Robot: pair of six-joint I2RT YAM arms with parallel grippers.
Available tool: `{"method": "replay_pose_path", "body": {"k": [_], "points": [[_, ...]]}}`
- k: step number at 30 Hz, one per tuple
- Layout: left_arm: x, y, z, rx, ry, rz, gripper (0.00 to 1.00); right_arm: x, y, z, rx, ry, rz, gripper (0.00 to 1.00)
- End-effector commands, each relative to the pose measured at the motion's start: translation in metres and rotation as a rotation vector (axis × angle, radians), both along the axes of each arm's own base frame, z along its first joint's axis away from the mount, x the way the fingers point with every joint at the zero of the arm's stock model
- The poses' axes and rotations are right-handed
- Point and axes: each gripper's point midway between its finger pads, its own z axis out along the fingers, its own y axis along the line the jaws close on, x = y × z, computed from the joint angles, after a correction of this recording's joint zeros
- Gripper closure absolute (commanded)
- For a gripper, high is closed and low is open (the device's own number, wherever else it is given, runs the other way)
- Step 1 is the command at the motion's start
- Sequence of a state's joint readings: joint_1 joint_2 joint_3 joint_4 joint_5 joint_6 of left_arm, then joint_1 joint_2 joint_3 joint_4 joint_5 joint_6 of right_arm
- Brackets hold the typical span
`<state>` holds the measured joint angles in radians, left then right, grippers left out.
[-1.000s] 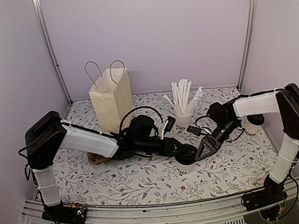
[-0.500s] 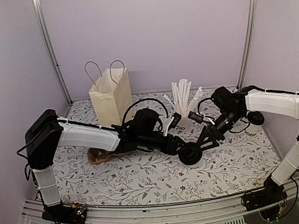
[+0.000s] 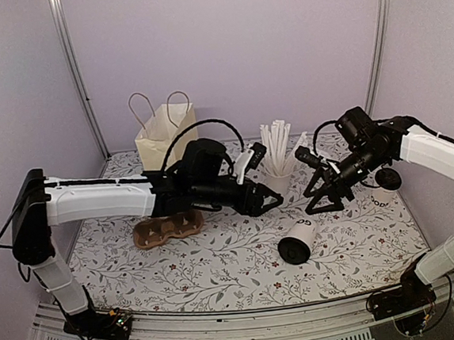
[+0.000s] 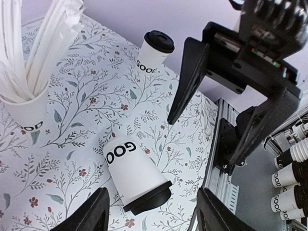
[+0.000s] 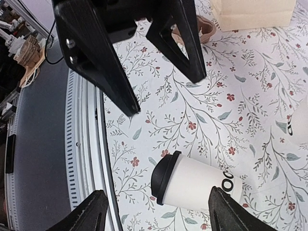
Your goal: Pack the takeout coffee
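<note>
The takeout coffee, a white cup with a black lid, lies on its side on the flowered table, lid toward the near edge. No gripper touches it. My left gripper hangs open above and to its left. My right gripper hangs open above and to its right. The left wrist view shows the cup below the open left gripper, with the right gripper opposite. Under the open right gripper the right wrist view shows the same cup. A second lidded cup stands upright at the right.
A cream paper bag with handles stands open at the back left. A brown cup carrier lies in front of it, under my left arm. A white cup full of straws stands at the back centre. The table's metal rail runs along the near edge.
Both grippers have opened, risen and drawn apart from the cup they were pressing on. The cup now lies free on its side.
</note>
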<state>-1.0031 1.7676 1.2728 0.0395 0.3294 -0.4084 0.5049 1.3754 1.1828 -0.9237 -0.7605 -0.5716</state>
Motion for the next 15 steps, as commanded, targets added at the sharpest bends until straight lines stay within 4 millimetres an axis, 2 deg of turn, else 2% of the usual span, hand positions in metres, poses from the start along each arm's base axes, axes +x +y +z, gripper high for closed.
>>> {"method": "replay_pose_path", "body": {"k": [1, 3, 5, 6, 11, 15], "points": [[0.003, 0.028, 0.004, 0.041, -0.059, 0.068, 0.36, -0.004, -0.012, -0.010, -0.083, -0.121, 0.042, 0.24], [0.000, 0.043, -0.006, 0.067, -0.055, 0.097, 0.35, -0.008, -0.017, -0.024, -0.154, -0.199, 0.086, 0.20], [-0.003, 0.057, -0.014, 0.065, -0.059, 0.137, 0.34, -0.017, -0.017, -0.039, -0.238, -0.291, 0.152, 0.05], [-0.006, 0.064, -0.017, 0.053, -0.066, 0.155, 0.33, -0.021, -0.018, -0.048, -0.288, -0.356, 0.193, 0.01], [-0.023, 0.088, -0.024, -0.034, -0.060, 0.209, 0.32, -0.025, -0.027, -0.085, -0.462, -0.595, 0.313, 0.01], [-0.044, 0.087, -0.025, -0.052, -0.110, 0.162, 0.32, -0.010, -0.038, -0.111, -0.570, -0.686, 0.378, 0.01]]}}
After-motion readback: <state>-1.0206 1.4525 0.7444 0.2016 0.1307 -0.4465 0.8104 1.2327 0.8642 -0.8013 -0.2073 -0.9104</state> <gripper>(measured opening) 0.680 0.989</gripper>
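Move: The lidded cup lies on its side, lid end towards the robot, about 16 cm below the right hand, some 5 cm to its left and 2 cm ahead. From that hand the straw cup stands about 19 cm ahead and 9 cm left; the other lidded cup about 15 cm ahead and 19 cm right. From the left hand the lying cup is roughly 7 cm right, 1 cm ahead and 16 cm down. Touching nothing yet, the right hand dips towards the lying cup, about 10 cm down and 5 cm back with a slight drift right, ending above its right side; its fingers spread fully and swing steeper downward as the wrist turns some 20 degrees counter-clockwise. The empty left hand rises briefly, then clears away leftward and down, still open. ##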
